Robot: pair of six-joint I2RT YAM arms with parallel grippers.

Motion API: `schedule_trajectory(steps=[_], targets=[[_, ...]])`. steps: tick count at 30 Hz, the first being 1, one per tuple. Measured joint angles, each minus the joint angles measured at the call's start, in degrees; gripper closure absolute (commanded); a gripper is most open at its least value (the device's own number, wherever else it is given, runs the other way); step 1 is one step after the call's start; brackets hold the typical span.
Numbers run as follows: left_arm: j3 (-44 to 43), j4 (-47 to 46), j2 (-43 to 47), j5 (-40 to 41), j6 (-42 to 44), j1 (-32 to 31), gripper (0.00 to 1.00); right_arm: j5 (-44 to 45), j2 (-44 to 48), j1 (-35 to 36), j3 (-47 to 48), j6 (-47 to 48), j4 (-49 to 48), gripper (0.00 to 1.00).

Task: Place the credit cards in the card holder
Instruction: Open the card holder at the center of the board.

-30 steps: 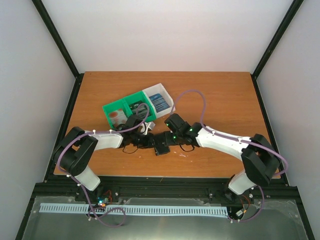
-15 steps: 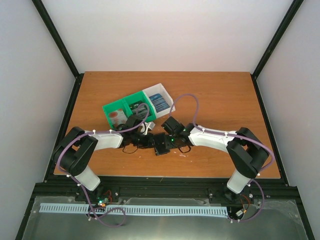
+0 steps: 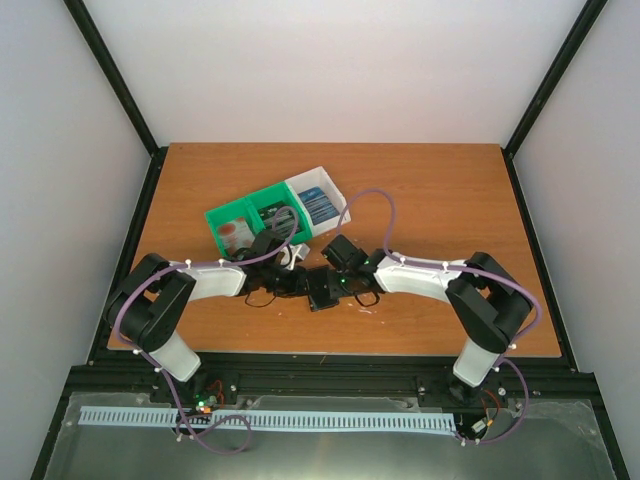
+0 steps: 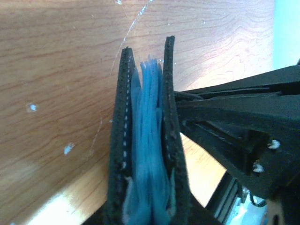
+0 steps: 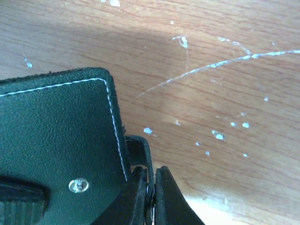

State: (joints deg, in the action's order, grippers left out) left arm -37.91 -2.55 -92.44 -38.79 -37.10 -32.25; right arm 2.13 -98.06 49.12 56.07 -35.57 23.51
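Observation:
The black card holder (image 3: 323, 290) is held tilted just over the table between my two grippers. In the left wrist view it is edge-on: two black covers (image 4: 123, 117) slightly apart with grey-blue sleeves (image 4: 149, 140) between them, running down to where my left fingers lie hidden. My left gripper (image 3: 297, 282) holds it from the left. My right gripper (image 5: 151, 180) is shut on the holder's snap tab (image 5: 140, 149) beside the stitched cover (image 5: 56, 131). The credit cards lie in the bin: blue ones (image 3: 318, 205), a pinkish one (image 3: 235, 230), dark ones (image 3: 275, 213).
A green and white three-compartment bin (image 3: 222, 214) stands just behind the left wrist. The right arm's black gripper body (image 4: 243, 126) fills the right side of the left wrist view. The wooden table (image 3: 440, 200) has white scratches and specks near the holder.
My right gripper has closed its fingers onto the holder's tab, and the right arm's elbow has folded in toward the middle. The left arm and the holder have stayed put.

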Motion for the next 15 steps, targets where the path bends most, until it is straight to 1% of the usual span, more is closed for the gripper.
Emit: schedule_trajectory(steps=[1,2,4,6,9,15], targets=[[0.02,0.11,0.0,0.24,-0.09,0.0,0.64,0.13,0.42,0.0,-0.39,0.02,-0.26,0.97],[0.0,0.26,0.0,0.7,-0.17,0.0,0.56,0.26,0.9,0.0,-0.7,0.0,-0.31,0.97],[0.0,0.83,0.0,1.49,-0.09,0.0,0.43,0.42,2.4,0.0,-1.33,-0.02,0.13,0.97],[0.0,1.51,0.02,2.58,-0.48,0.0,0.33,0.44,4.39,0.0,-1.81,-0.07,0.96,0.97],[-0.02,2.8,0.83,4.22,-0.81,0.0,0.24,0.37,8.13,0.0,-2.45,-0.44,3.08,0.97],[-0.02,3.67,4.85,6.71,-0.98,0.02,0.11,-0.61,13.99,-0.02,-2.56,-0.5,7.23,0.97]])
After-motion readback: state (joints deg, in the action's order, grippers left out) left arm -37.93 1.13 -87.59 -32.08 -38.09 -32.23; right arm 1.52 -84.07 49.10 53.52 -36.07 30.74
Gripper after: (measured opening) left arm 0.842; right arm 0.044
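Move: The card holder's black strap is already pinched in the right fingers; the holder's middle lies about 4 cm to that hand's left, level with it fore and aft and in height. Beyond stand the green tray, about 14 cm ahead and 17 cm left of the right hand, and the white tray, about 20 cm ahead and 4 cm left. The left fingers still grip the holder, its middle some 2 cm to their right and 1 cm ahead. Right hand, keeping the strap, rises about 6 cm, drawing back and right; left fingers open, releasing the holder. ##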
